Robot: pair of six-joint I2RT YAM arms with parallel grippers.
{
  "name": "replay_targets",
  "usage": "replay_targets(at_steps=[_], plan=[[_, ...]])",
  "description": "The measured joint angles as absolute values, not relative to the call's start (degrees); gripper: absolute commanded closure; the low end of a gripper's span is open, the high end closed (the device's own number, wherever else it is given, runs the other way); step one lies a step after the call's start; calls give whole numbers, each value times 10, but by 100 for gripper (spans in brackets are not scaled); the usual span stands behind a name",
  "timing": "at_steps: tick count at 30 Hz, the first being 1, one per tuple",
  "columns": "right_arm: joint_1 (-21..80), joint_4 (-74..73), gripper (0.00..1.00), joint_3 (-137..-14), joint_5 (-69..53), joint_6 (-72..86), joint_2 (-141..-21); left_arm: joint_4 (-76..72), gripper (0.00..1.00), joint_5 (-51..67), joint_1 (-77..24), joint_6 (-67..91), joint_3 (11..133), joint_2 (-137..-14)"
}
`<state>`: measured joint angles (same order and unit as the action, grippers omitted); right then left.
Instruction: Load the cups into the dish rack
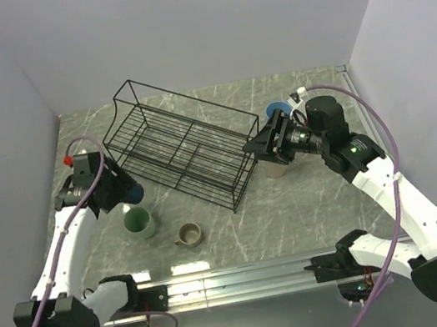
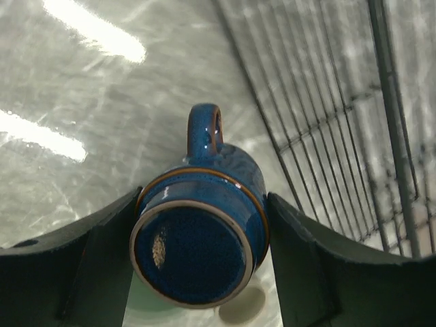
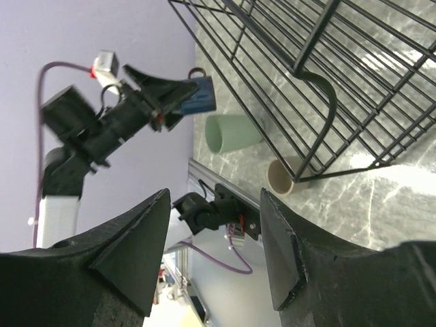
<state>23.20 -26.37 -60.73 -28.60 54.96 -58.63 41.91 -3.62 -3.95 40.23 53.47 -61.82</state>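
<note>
My left gripper (image 2: 201, 255) is shut on a dark navy mug (image 2: 201, 231), its base toward the camera and its handle pointing away. In the top view this mug (image 1: 136, 194) hangs just left of the black wire dish rack (image 1: 182, 146), which holds no cups. A pale-green cup (image 1: 139, 221) and a tan handled mug (image 1: 189, 235) stand on the table below it. My right gripper (image 1: 259, 144) is open and empty at the rack's right end, above a beige cup (image 1: 276, 170). A blue cup (image 1: 278, 109) stands behind it.
The rack (image 2: 340, 102) fills the right side of the left wrist view, close to the mug. The right wrist view shows the rack's corner (image 3: 327, 82), the green cup (image 3: 231, 133) and the tan mug (image 3: 281, 177). Walls enclose the marble table on three sides.
</note>
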Motion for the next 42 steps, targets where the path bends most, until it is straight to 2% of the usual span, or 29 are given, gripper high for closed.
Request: replay_targets(at_steps=[8,18,27,30,35,42], plan=[[232,-284,39,-607,-296,539,-592,274,100,59,74,480,430,-645],[232,-290,40,-592,-298,530,-592,147,100,70,77,568,424,-712],[232,-293,41,-573,-298,531,-592,110,100,36,74,596,425,-772],[232,-294,41,-573,-295,530,-592,168,100,12,59,573,466,-771],[232,-299,41,-573,-282,524,-592,275,100,-43,44,490,611,-761],[232,-299,42,-570,-276,513,-594,343,100,-88,44,388,722,-723]])
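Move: My left hand holds the blue mug. The dish rack's near-left corner lies about 13 cm ahead of that hand, 1 cm to its right and 10 below; the rack's middle is 14 ahead and 20 right. The green cup is some 3 cm back and 3 right, 11 below; the grey mug is 11 back and 16 right. From my empty right hand the corner is about 17 cm ahead, 38 left and 25 below. Still gripping the blue mug, my left hand first sinks about 7 cm while reaching 8 cm forward towards the rack's near-left corner, drifting a little left as its left side dips and it turns some 20 degrees counter-clockwise. It then reverses upward, climbing about 16 cm away from the corner, undoing the dip and tipping its fingers up. My right hand, open and empty, sinks about 4 cm by the rack's right end. ##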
